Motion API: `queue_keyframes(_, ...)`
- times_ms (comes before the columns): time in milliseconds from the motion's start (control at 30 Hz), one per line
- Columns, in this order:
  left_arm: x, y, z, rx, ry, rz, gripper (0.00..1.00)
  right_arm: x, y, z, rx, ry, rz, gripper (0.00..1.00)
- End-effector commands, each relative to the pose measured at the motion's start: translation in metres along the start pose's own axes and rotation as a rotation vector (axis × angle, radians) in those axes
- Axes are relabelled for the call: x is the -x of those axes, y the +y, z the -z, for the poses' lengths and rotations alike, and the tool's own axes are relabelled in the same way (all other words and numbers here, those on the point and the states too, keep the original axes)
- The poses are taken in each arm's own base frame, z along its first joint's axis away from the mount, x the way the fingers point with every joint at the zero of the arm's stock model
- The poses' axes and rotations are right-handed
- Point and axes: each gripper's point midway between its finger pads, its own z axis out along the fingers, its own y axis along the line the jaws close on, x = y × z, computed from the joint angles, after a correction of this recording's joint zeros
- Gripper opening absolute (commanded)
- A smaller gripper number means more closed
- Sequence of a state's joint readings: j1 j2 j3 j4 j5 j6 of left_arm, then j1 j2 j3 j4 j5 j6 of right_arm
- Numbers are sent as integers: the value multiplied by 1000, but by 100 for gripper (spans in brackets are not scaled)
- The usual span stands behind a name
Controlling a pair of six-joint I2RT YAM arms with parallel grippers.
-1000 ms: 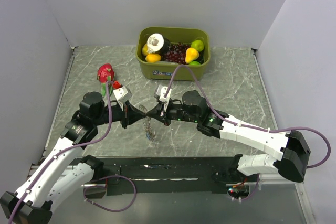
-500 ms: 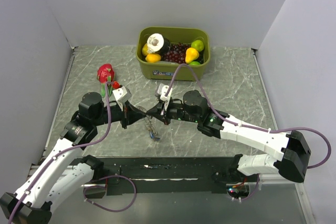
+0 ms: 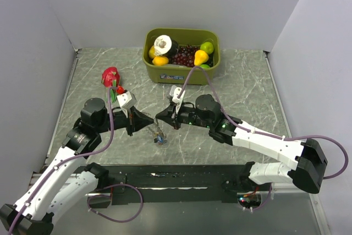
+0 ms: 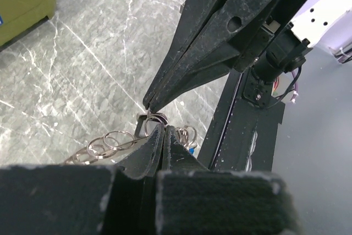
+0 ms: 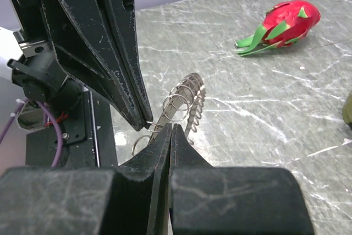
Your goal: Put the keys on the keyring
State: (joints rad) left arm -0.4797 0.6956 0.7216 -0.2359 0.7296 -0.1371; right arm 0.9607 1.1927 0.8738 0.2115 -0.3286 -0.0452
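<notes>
The keyring [image 3: 158,132] hangs well above the table between my two gripper tips, a thin grey ring with small wire loops along it [image 5: 186,98] [image 4: 110,142]. A blue-headed key [image 3: 160,141] dangles at its low end; blue also shows in the left wrist view [image 4: 191,148]. My left gripper [image 3: 150,124] [image 4: 163,127] comes from the left and is shut on a wire loop of the keyring. My right gripper [image 3: 160,119] [image 5: 171,127] comes from the right, is shut, and pinches the same spot tip to tip. No other keys show clearly.
An olive bin [image 3: 181,73] holding fruit stands at the back centre. A red dragon fruit [image 3: 110,76] [image 5: 283,20] lies at the back left, with a small red thing [image 3: 120,88] beside it. A black strip [image 3: 176,177] runs along the near table edge.
Both tips, still pinched together on the keyring, have drifted slightly. The right wrist has shifted a little to the right, and the hanging ring has swung slightly.
</notes>
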Motion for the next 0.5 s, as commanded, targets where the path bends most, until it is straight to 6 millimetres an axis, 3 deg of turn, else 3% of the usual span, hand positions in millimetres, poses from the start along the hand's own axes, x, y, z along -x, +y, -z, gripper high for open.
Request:
queue_keyframes(0,26,-30,4,-131,-94,-64,1,10,-13,2,-35,-52,12,0)
queue_keyframes(267,28,-29,2,-128,-99,-54,1,14,-7,9,4,-84,13,4)
queue_keyframes(367,28,-28,1,-126,-96,-57,1,16,-9,14,-4,-96,17,35)
queue_keyframes(400,29,-28,2,-123,-95,-58,1,17,-12,17,-16,-105,16,51)
queue_keyframes(467,29,-28,2,-119,-94,-63,1,22,-14,26,-26,-138,17,70)
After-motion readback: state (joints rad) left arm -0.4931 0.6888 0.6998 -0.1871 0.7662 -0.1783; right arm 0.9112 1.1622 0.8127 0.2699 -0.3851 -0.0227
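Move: Both hands already pinch the keyring, fingertips facing about 2 cm apart; its middle hangs some 4 cm below the right hand and 2 cm to its left, and about 4 cm below and 1 cm behind the left hand. The keys dangle roughly 3 cm back from and 8 cm below the right hand, straight in line left to right. On the table, about 15 cm down, the green bin lies some 32 cm ahead and 9 cm right of it, the dragon fruit 25 cm ahead and 24 cm left. The right hand stays almost in place at first, then opens its shut fingers to about half wide, letting go of the keyring at the left fingertips and drawing off roughly 1 cm to the right. The left hand keeps its fingers shut on the keyring and takes it along as it eases about 1 cm back and slightly right. ##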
